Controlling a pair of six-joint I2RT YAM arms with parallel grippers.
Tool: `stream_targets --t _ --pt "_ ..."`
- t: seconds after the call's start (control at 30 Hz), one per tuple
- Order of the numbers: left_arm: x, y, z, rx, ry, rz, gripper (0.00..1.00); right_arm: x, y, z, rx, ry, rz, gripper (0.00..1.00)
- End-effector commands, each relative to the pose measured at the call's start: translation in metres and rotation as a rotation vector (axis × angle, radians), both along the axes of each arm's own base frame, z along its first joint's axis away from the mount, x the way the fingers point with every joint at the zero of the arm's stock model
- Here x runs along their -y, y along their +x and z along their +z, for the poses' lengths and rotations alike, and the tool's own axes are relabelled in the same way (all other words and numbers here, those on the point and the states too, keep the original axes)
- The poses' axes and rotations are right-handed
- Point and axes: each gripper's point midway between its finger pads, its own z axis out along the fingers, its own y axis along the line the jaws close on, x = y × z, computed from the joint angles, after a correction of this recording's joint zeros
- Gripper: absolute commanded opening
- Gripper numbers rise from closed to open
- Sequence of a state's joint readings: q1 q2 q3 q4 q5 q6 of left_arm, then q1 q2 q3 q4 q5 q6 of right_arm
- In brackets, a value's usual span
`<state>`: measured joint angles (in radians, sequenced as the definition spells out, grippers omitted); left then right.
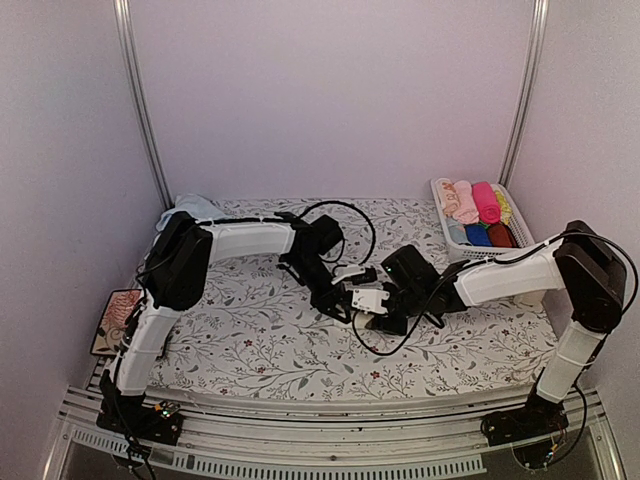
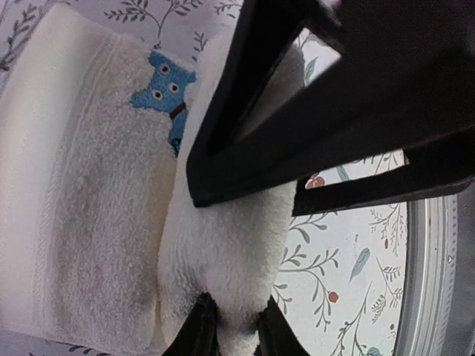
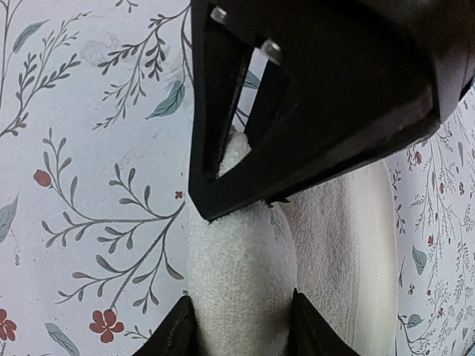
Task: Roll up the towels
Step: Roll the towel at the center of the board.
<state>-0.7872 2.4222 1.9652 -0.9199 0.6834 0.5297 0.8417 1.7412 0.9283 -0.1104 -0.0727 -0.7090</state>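
A cream towel with a small blue bear patch lies mid-table, partly rolled. In the left wrist view its flat part spreads to the left, and the roll runs up the middle. My left gripper is part open around the near end of that roll. My right gripper faces it from the other end, and its fingers press both sides of the roll. The two grippers meet over the towel in the top view, left gripper and right gripper. A light blue towel lies bunched at the back left.
A white basket at the back right holds several rolled cloths in pink, blue and maroon. A patterned flat object sits at the left edge. Black cables loop over the floral tablecloth near both wrists.
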Motion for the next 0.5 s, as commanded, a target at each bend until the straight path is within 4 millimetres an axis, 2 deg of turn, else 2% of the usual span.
stream_targets --t 0.0,0.13,0.23,0.4,0.47 --pt "-0.02 -0.007 -0.029 -0.082 0.104 0.023 0.2 -0.004 -0.003 -0.004 -0.017 -0.009 0.006 0.37" --pt "-0.023 -0.002 -0.028 -0.059 0.113 0.034 0.29 -0.004 -0.003 -0.012 -0.055 -0.029 -0.021 0.28" --pt "-0.028 0.003 -0.02 -0.018 0.115 0.045 0.42 -0.003 -0.006 -0.017 -0.09 -0.035 -0.037 0.25" --pt "-0.051 0.021 0.005 0.067 0.105 0.096 0.63 -0.001 -0.015 -0.02 -0.178 -0.01 -0.053 0.23" --pt "-0.062 0.031 0.025 0.135 0.087 0.129 0.69 -0.001 -0.019 -0.019 -0.228 0.015 -0.061 0.23"
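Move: The towel roll lies crosswise between the hands, its left end already pinched by the left fingers and its middle about 4 cm to the left hand's right, level with it. The right hand straddles the roll near its right end, with the roll's middle some 4 cm to its left. From the left hand, the flat towel tail's middle is about 5 cm ahead, 4 cm right and 2 cm lower, and the blue bear patch roughly 4 cm ahead and 7 cm right. The towel roll passes from one grip to the other: near its right end the right fingers, already around it, close to a pinch as that hand sinks about half a centimetre. Meanwhile the left fingers open wide, letting go of the left end, and the hand then draws away to the left about 2.5 cm. ##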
